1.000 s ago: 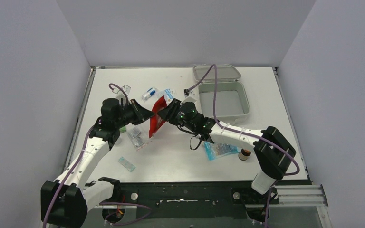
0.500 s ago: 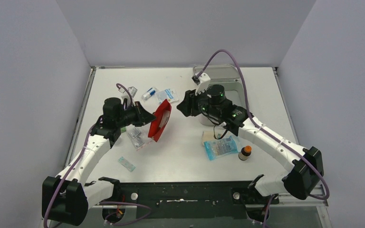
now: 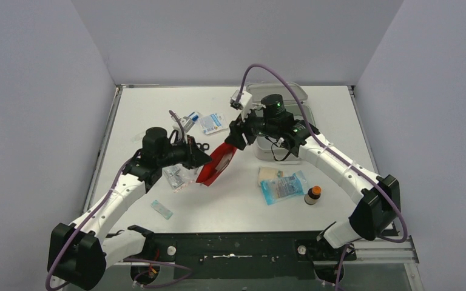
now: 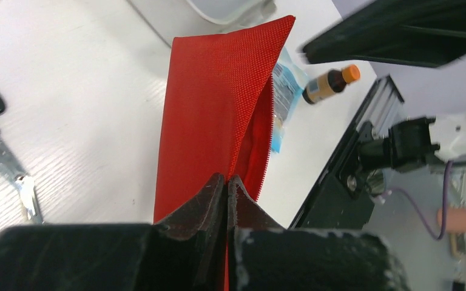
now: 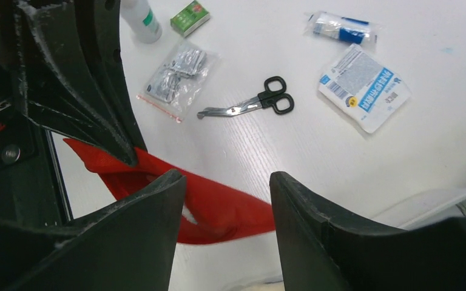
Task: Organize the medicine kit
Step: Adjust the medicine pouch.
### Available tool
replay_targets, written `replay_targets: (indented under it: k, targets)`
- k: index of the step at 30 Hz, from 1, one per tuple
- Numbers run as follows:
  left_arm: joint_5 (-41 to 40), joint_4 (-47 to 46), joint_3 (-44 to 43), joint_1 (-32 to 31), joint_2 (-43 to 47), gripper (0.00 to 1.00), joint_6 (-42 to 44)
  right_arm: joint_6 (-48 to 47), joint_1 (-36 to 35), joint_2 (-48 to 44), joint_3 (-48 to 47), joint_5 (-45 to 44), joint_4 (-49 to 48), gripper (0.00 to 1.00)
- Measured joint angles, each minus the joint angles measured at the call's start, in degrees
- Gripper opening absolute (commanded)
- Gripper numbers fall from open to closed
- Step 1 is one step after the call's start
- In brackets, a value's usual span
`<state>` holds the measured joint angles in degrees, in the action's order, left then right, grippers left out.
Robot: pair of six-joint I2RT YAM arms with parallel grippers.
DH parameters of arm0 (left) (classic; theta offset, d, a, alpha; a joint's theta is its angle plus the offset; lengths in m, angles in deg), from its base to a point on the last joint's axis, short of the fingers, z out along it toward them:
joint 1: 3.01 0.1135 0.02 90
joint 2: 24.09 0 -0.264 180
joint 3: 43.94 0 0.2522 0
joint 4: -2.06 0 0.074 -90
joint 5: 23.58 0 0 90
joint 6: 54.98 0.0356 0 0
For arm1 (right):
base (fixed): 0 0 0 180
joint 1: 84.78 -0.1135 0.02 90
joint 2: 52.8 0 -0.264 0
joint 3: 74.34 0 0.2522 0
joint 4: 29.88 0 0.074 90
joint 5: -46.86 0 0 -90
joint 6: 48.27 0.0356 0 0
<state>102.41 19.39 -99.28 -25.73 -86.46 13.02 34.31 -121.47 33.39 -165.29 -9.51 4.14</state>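
Observation:
The medicine kit (image 3: 263, 153), a pale grey box with its lid folded back, stands at the back right, mostly hidden under my right arm. Its rim shows in the right wrist view (image 5: 443, 200). A red pouch (image 3: 218, 162) hangs tilted above the table. My left gripper (image 3: 205, 159) is shut on the pouch's edge by the zipper (image 4: 226, 182), and the pouch (image 4: 218, 103) gapes open there. My right gripper (image 3: 233, 138) is open at the pouch's upper corner. The pouch's corner reaches between its fingers (image 5: 227, 176).
Black-handled scissors (image 5: 255, 103), a blue-white sachet (image 5: 364, 88), a wrapped roll (image 5: 340, 27) and a clear bag of blister packs (image 5: 176, 76) lie left of the kit. A blue packet (image 3: 283, 187) and a brown bottle (image 3: 313, 194) lie at the front right. A small strip (image 3: 162, 209) lies front left.
My left gripper carried the red pouch to the right and tipped it lower. My right arm swung back over the kit, and its jaws widened near the pouch's upper corner.

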Motion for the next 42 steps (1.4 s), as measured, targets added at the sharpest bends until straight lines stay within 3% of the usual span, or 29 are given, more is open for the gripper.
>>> replay_targets:
  k: [5, 13, 25, 29, 34, 35, 39, 42]
  targets:
    - [0.76, 0.09, -0.46, -3.96, 0.59, 0.00, 3.96, -5.33, 0.00, 2.34, -1.62, 6.49, 3.82, 0.51]
    - [0.81, 0.28, -0.81, -5.03, 0.66, 0.00, 7.72, -9.55, 0.00, 2.40, -1.64, 13.88, 8.59, 0.50]
    - [0.98, 0.70, -1.22, -5.11, 0.66, 0.00, 10.73, -10.40, -0.04, 2.40, -1.64, 16.13, 11.63, 0.45]
    - [1.33, 0.52, -1.22, -5.11, 1.11, 0.00, 10.97, -11.26, -0.11, 2.43, -1.64, 16.17, 12.22, 0.32]
    - [1.44, 0.31, -1.22, -5.18, 1.44, 0.00, 10.95, -11.96, -0.09, 2.60, -1.64, 16.83, 12.98, 0.00]
    - [1.44, 0.35, -1.29, -5.27, 1.44, 0.02, 10.88, -11.96, -0.09, 2.60, -1.64, 16.83, 12.94, 0.00]
    - [-0.70, 0.87, -1.90, -5.33, 1.42, 0.29, 10.16, -9.75, 0.52, 2.47, -0.85, 16.79, 10.75, 0.00]
    - [-5.16, 2.10, -3.10, -5.33, 1.40, 0.38, 8.90, -6.58, 1.29, 1.84, 1.42, 16.09, 7.67, 0.00]
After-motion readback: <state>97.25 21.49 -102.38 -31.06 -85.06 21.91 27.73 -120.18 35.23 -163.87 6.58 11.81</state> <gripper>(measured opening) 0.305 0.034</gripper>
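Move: The red pouch, pinched in the left fingers, has its middle about 7 cm back, 6 cm left and 7 cm below the right hand. The scissors lie some 3 cm ahead, 16 cm left and 23 cm below that hand; the storage box is about 10 cm ahead, 22 cm right and 20 cm below it. From the left hand the pouch's middle is roughly 2 cm back, 3 cm right and 5 cm below. The right hand draws back about 5 cm and pinches the pouch's rim, then the left fingers open around it. ##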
